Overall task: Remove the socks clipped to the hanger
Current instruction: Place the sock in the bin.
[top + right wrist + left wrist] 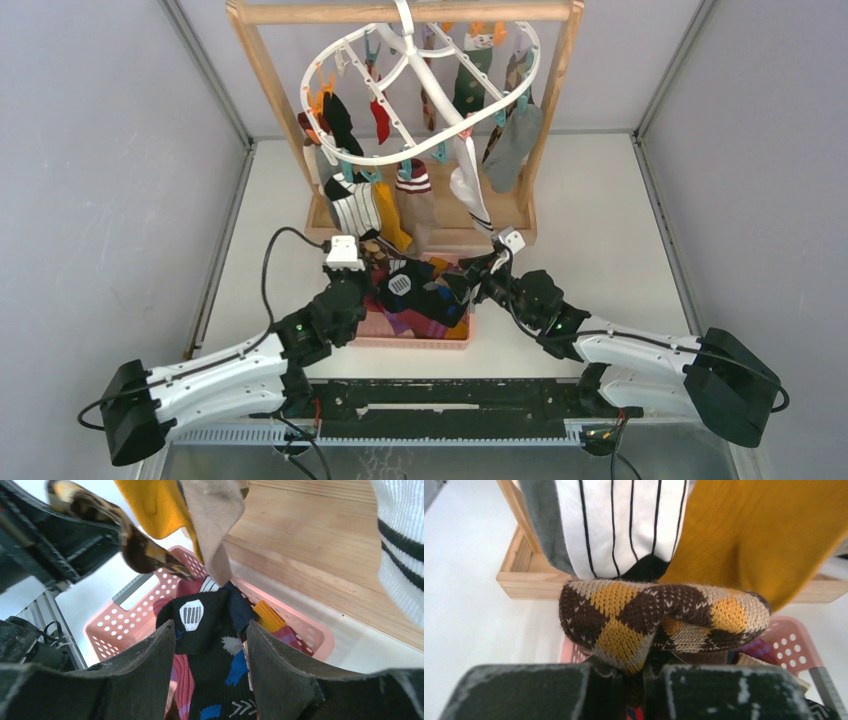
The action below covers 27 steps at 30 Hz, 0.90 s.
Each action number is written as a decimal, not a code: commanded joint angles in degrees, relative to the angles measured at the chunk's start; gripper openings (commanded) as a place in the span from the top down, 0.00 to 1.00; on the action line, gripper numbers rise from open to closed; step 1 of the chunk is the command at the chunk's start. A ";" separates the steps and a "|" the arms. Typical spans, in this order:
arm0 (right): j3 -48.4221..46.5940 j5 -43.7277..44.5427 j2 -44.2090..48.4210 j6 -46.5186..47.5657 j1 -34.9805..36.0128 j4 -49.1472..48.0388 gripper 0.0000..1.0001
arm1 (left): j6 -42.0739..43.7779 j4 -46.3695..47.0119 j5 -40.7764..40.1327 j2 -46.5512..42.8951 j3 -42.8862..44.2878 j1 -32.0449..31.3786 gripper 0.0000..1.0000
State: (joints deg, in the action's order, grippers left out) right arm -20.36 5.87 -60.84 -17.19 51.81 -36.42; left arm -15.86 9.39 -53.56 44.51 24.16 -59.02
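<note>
The white oval hanger (400, 158) hangs from a wooden frame and several socks are clipped to it. They include a white one with thin black stripes (355, 205), a mustard one (392, 225) and a grey one (515, 145). My left gripper (644, 672) is shut on a brown and yellow argyle sock (649, 615), just below the striped and mustard socks and over the pink basket (791, 640). My right gripper (210, 625) stands open over the basket. A black sock with blue patches (215, 665) lies below, between its fingers.
The pink perforated basket (420, 340) sits in front of the wooden frame's base (310, 545) and holds several loose socks. Wooden uprights (270, 80) stand on either side of the hanger. Grey walls close in the left and right sides of the table.
</note>
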 commanded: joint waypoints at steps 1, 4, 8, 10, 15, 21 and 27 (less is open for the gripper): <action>0.13 1.59 1.68 1.06 1.45 -1.79 0.38 | -4.74 4.91 6.48 4.52 -2.09 2.41 0.90; 0.61 2.08 1.69 1.27 2.25 -1.81 0.38 | -7.21 6.17 8.35 6.20 -4.77 2.35 0.63; 1.10 2.82 1.64 1.54 3.37 -1.82 0.38 | -10.65 8.12 10.50 8.52 -8.56 2.25 0.50; 1.27 3.45 1.54 1.70 3.78 -1.87 0.38 | -11.91 9.04 10.68 10.18 -9.66 1.70 0.47; 1.38 4.51 1.28 1.90 4.44 -1.04 0.38 | -14.17 9.35 8.95 14.66 -10.01 -1.04 0.35; 2.63 5.80 2.13 1.39 5.53 -0.64 0.38 | -16.66 3.62 4.10 13.88 -8.85 -7.03 0.02; 3.45 7.74 3.71 0.83 7.85 0.04 0.38 | -18.06 -5.76 -1.03 8.23 -6.22 -11.59 0.00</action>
State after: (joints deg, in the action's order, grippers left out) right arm -17.06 11.53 -59.00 -16.40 58.08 -35.31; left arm -31.57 9.28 -49.10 56.66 15.31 -68.49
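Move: The left hand holds the brown argyle sock over the left part of the pink bin. The bin's middle lies some 9 cm to its right, about level with it fore and aft, and 15 cm below. The black sock in the bin is roughly 6 cm right, 2 cm ahead and 13 cm down; the mustard sock hangs about 7 cm ahead and 6 cm right, slightly higher. From the right hand the bin's middle is some 12 cm left, 2 cm ahead and 13 cm below. Drop the left gripper about 12 cm towards the socks in the bin, opening it from the start of the descent until it is wide and the argyle sock comes free. Tip the fingers down some 15 degrees as you sink, then draw back and a little right across the bin. Ease the open, empty right gripper slightly back and down. ##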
